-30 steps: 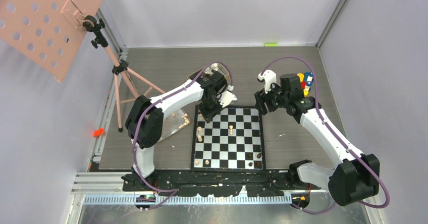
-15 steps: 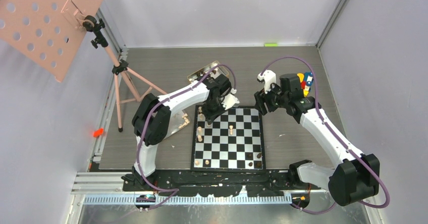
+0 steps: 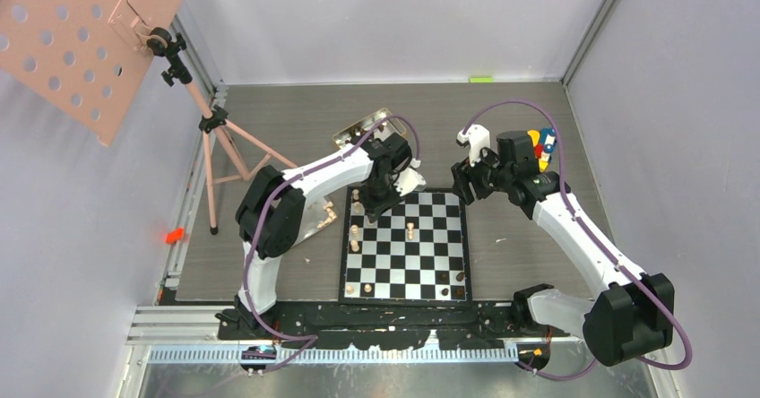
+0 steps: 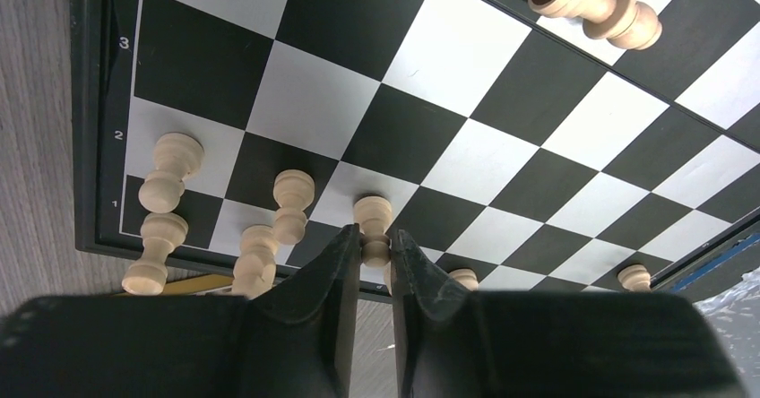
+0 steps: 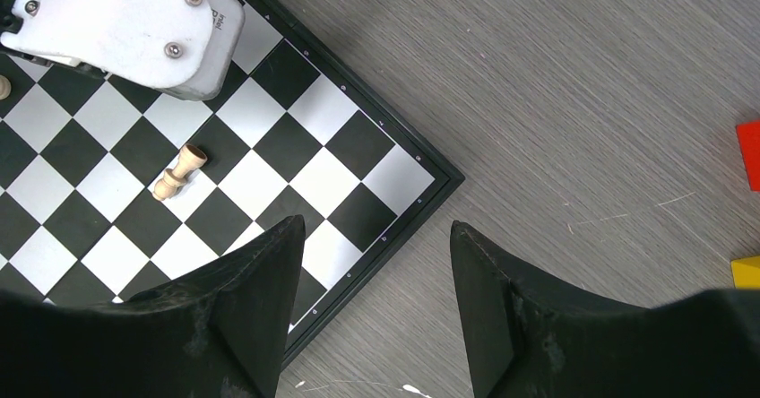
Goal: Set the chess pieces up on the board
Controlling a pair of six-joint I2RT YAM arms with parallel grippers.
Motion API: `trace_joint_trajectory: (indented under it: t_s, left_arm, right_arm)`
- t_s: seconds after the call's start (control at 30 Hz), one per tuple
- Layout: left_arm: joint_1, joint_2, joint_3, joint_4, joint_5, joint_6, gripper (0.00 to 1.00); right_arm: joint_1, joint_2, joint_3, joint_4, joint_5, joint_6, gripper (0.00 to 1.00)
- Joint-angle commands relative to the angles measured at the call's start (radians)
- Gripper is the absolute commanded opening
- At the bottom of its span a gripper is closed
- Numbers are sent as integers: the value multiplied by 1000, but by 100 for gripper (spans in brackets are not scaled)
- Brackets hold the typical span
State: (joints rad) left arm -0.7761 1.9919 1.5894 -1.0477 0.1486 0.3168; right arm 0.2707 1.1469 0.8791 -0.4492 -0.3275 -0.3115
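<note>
The board (image 3: 403, 299) lies in the middle, between the arms. My left gripper (image 3: 367, 203) is down at its far left corner. In the left wrist view the left gripper (image 4: 375, 232) is opening around a pale pawn (image 4: 373, 211) that stands upright on a white square of the board (image 4: 466, 57). Several pale chess pieces (image 4: 172, 169) stand beside it along the edge rows. Another pale piece (image 4: 596, 4) lies toppled further in. My right gripper (image 5: 375, 228) hangs open and empty over the far right corner of the board (image 5: 269, 138). Dark pieces (image 3: 453, 278) stand at the near right.
A gold tin (image 3: 363, 129) sits behind the left arm. A clear tray (image 3: 314, 214) with pale pieces lies left of the board. Colourful blocks (image 3: 540, 142) lie behind the right gripper, and a red block (image 5: 748, 151) shows in the right wrist view. A tripod (image 3: 215, 147) holds a pink perforated panel at the far left.
My left arm swung a little right and down onto the board's far left corner, then stayed there. The right arm has not moved.
</note>
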Motion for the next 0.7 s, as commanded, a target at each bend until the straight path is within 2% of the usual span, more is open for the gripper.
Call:
trace_joint_trajectory:
  t_s: [0.0,0.17,0.4,0.67]
  left_arm:
    - [-6,-16,22,4,-11,-16,26]
    - [-6,-95,1,14,-15,-14,38]
    - [20,-254,-89,63,-59,3,43]
    - [204,-367,-175,79,-58,-13,45]
  right_arm:
    - [-6,-11,17,20,-17,2,67]
    - [-5,-3,18,19,-20,2,67]
    - [-5,-1,18,17,-20,1,67]
    - [-8,1,18,16,-18,0,67]
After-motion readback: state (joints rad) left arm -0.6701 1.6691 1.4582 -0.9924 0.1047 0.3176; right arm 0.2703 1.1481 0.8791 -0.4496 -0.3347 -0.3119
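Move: A pawn stands upright right between the left gripper's fingers, its middle about 2 cm below the hand point. One pawn is some 3 cm ahead of it, another 3 cm ahead and 3 cm left, and a taller piece 3 cm left and 1 cm back. The metal tray's middle lies about 15 cm left, level fore-and-aft. From the right gripper the pawn is roughly 21 cm left, 5 cm back and 11 cm lower. Keep the left gripper in place over the pawn while its barely parted fingers spread on to a little under half open. Then lift away straight up, curving left towards the metal tray and slightly forward, about 7 cm up and 4 to 5 cm left, tilting some 15 degrees so the fingertips swing forward. ##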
